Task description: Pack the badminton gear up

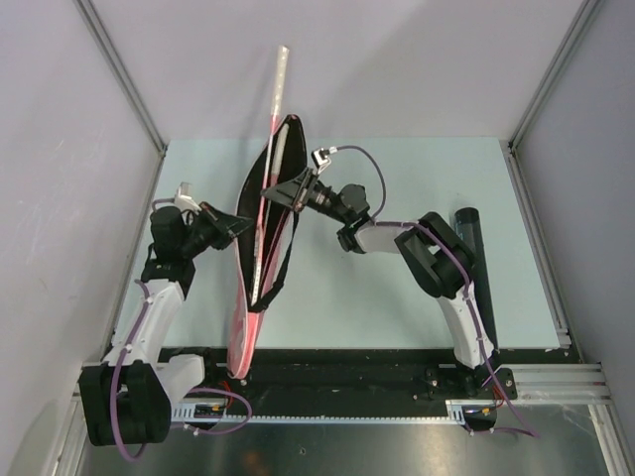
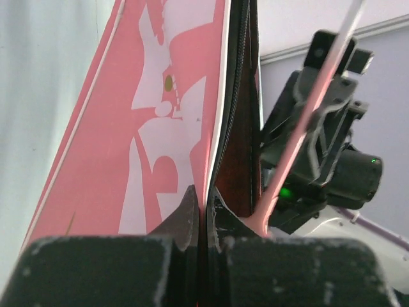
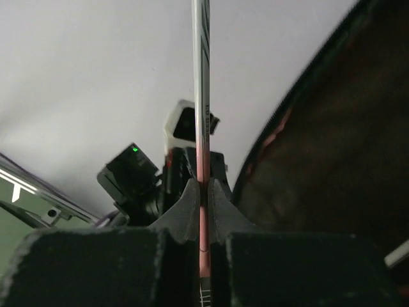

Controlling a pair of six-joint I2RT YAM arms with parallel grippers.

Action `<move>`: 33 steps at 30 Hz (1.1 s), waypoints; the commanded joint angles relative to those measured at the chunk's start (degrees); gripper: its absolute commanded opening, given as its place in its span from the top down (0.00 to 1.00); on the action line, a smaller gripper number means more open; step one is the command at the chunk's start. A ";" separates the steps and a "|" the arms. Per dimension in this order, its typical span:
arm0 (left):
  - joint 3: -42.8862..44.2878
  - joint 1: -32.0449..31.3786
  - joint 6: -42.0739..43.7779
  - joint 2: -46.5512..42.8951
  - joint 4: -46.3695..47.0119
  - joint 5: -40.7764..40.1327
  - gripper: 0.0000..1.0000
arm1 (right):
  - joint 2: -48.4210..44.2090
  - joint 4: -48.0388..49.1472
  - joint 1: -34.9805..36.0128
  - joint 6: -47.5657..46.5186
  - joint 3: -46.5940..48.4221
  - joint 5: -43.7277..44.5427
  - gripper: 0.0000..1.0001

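The pink racket-shaped bag stands on edge in the middle of the table, its zip mouth gaping and dark inside. My left gripper is shut on the bag's left rim; the left wrist view shows the pink side with white lettering pinched between the jaws. My right gripper is shut on the thin pink shaft of a racket, whose white handle points up and away over the bag's mouth. The racket's head shows edge-on in the bag's open mouth. No shuttlecocks show.
A dark cylindrical tube lies on the pale green table at the right, behind the right arm. Grey walls close in the table on the left, right and far sides.
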 commanded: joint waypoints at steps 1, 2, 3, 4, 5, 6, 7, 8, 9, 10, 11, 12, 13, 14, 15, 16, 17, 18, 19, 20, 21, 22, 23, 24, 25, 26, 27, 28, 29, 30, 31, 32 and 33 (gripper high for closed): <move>-0.32 -0.02 -4.92 -1.79 11.95 -1.06 1.00 | -0.81 19.33 1.30 -0.68 -3.94 -4.19 0.96; -0.58 0.16 -4.83 -2.75 11.95 -1.50 1.00 | -0.99 19.33 1.30 -0.16 -5.52 -3.93 0.92; -0.67 0.16 -4.74 -3.11 11.95 -1.94 1.00 | -1.34 19.25 1.39 -0.41 -10.06 -3.14 0.90; -0.93 0.07 -4.74 -3.63 11.95 -2.90 1.00 | -1.86 19.07 1.39 -0.50 -12.10 -2.52 0.87; -1.02 0.16 -4.57 -4.25 11.95 -3.17 1.00 | -2.74 18.64 1.56 -0.94 -14.13 -2.17 0.83; -1.20 0.07 -4.48 -4.43 11.86 -3.69 1.00 | -3.36 17.24 1.82 -1.38 -15.28 -3.04 0.82; -1.37 0.16 -4.48 -4.51 11.86 -4.22 1.00 | -4.06 14.18 1.91 -2.25 -16.94 -3.22 0.82; -1.46 0.16 -4.48 -4.69 11.86 -4.31 1.00 | -5.02 5.62 2.26 -3.13 -17.22 -3.57 0.79; -1.46 0.07 -4.39 -4.60 11.86 -4.31 1.00 | -6.51 1.53 2.44 -6.01 -16.88 -5.83 0.78; -1.46 0.07 -4.04 -4.43 11.86 -4.14 1.00 | -7.66 -3.64 2.62 -7.69 -15.83 -6.81 0.78; -1.46 0.07 -3.78 -4.08 11.86 -3.96 1.00 | -8.71 -15.61 2.53 -9.80 -15.21 -7.26 0.83; -1.46 0.07 -3.51 -3.90 11.86 -4.05 1.00 | -10.38 -20.87 2.35 -12.34 -14.16 -8.92 0.86; -1.64 -0.01 -3.34 -3.64 11.78 -4.14 1.00 | -11.00 -24.75 2.09 -13.59 -13.45 -10.33 0.89; -1.64 0.07 -3.25 -3.38 11.78 -3.79 1.00 | -11.62 -32.10 2.00 -15.17 -11.62 -11.73 0.90; -1.55 -0.01 -2.81 -3.11 11.78 -3.53 1.00 | -12.49 -37.30 1.74 -19.53 -10.12 -14.36 0.90; -1.38 -0.02 -2.81 -2.76 11.78 -3.26 1.00 | -13.03 -46.49 1.74 -21.93 -8.63 -15.34 0.88; -1.29 -0.02 -2.81 -2.15 11.78 -2.74 1.00 | -14.16 -50.85 1.56 -24.56 -6.87 -15.61 0.82; -1.20 -0.02 -2.72 -1.88 11.78 -2.64 1.00 | -15.57 -55.76 1.13 -27.98 -6.42 -12.83 0.78; -1.03 -0.19 -2.72 -1.79 11.78 -2.38 1.00 | -18.71 -63.12 -0.53 -32.19 -6.24 -10.63 0.73; -1.11 -0.10 -2.63 -1.79 11.78 -2.29 1.00 | -19.96 -65.37 -1.59 -33.54 -6.24 -8.60 0.63; -1.20 -0.19 -2.54 -1.88 11.78 -2.38 1.00 | -20.67 -66.70 -2.91 -33.81 -6.24 -5.36 0.56; -1.37 -0.19 -2.54 -2.05 11.78 -2.38 1.00 | -21.03 -66.80 -6.31 -32.07 -6.24 -4.98 0.53; -1.46 -0.28 -2.54 -2.32 11.78 -2.29 1.00 | -20.94 -65.84 -7.48 -31.45 -6.15 -5.33 0.49; -1.46 -0.19 -2.63 -2.32 11.78 -1.94 1.00 | -20.51 -65.83 -8.80 -31.35 -4.58 -6.03 0.46; -1.46 -0.28 -2.63 -2.49 11.69 -1.85 1.00 | -19.98 -67.92 -9.42 -32.22 -3.09 -5.60 0.42; -1.55 -0.28 -2.54 -2.58 11.60 -1.77 1.00 | -17.63 -69.77 -10.21 -34.41 -0.98 -4.98 0.37; -1.64 -0.37 -2.98 -2.67 11.60 -1.76 1.00 | -16.04 -71.79 -10.48 -35.39 3.39 -5.15 0.35; -1.81 -0.45 -3.16 -2.76 11.60 -1.33 1.00 | -14.45 -75.29 -10.48 -35.83 5.78 -5.76 0.33; -1.73 -0.46 -3.25 -2.76 11.60 -1.06 1.00 | -11.91 -76.45 -10.22 -36.36 7.37 -4.90 0.24; -1.73 -0.46 -3.42 -2.84 11.60 -0.71 1.00 | -11.28 -76.03 -9.95 -36.62 8.34 -4.63 0.23; -1.64 -0.46 -3.42 -3.11 11.60 -0.28 1.00 | -10.40 -73.33 -9.78 -36.71 9.66 -4.89 0.22; -1.73 -0.46 -3.42 -3.11 11.51 -0.10 1.00 | -9.00 -72.87 -9.51 -37.06 10.72 -4.46 0.23; -1.64 -0.46 -3.51 -3.20 11.60 -0.01 1.00 | -8.29 -72.78 -9.25 -38.28 11.77 -3.67 0.23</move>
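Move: The bag's open mouth, which the held racket is being fed into head-first, has its middle about 14 cm below the right hand and 4 cm back, neither left nor right of it. The handle of the racket already packed lies roughly 9 cm ahead, 3 cm to the right and 12 cm below; the black strap hangs some 15 cm back, 5 cm right and 20 cm down. From the left hand, the mouth's middle is about 7 cm right, 3 cm ahead and 7 cm below. The held racket is sent head-first down into the bag: the right hand sinks about 13 cm and draws back 6 cm, its grip on the shaft slackening from the start. It then opens wide and withdraws forward and to the right, clear of the shaft, having rolled some 40 degrees so the fingers tip downward. The left hand keeps pinching the bag's edge, nearly still. ##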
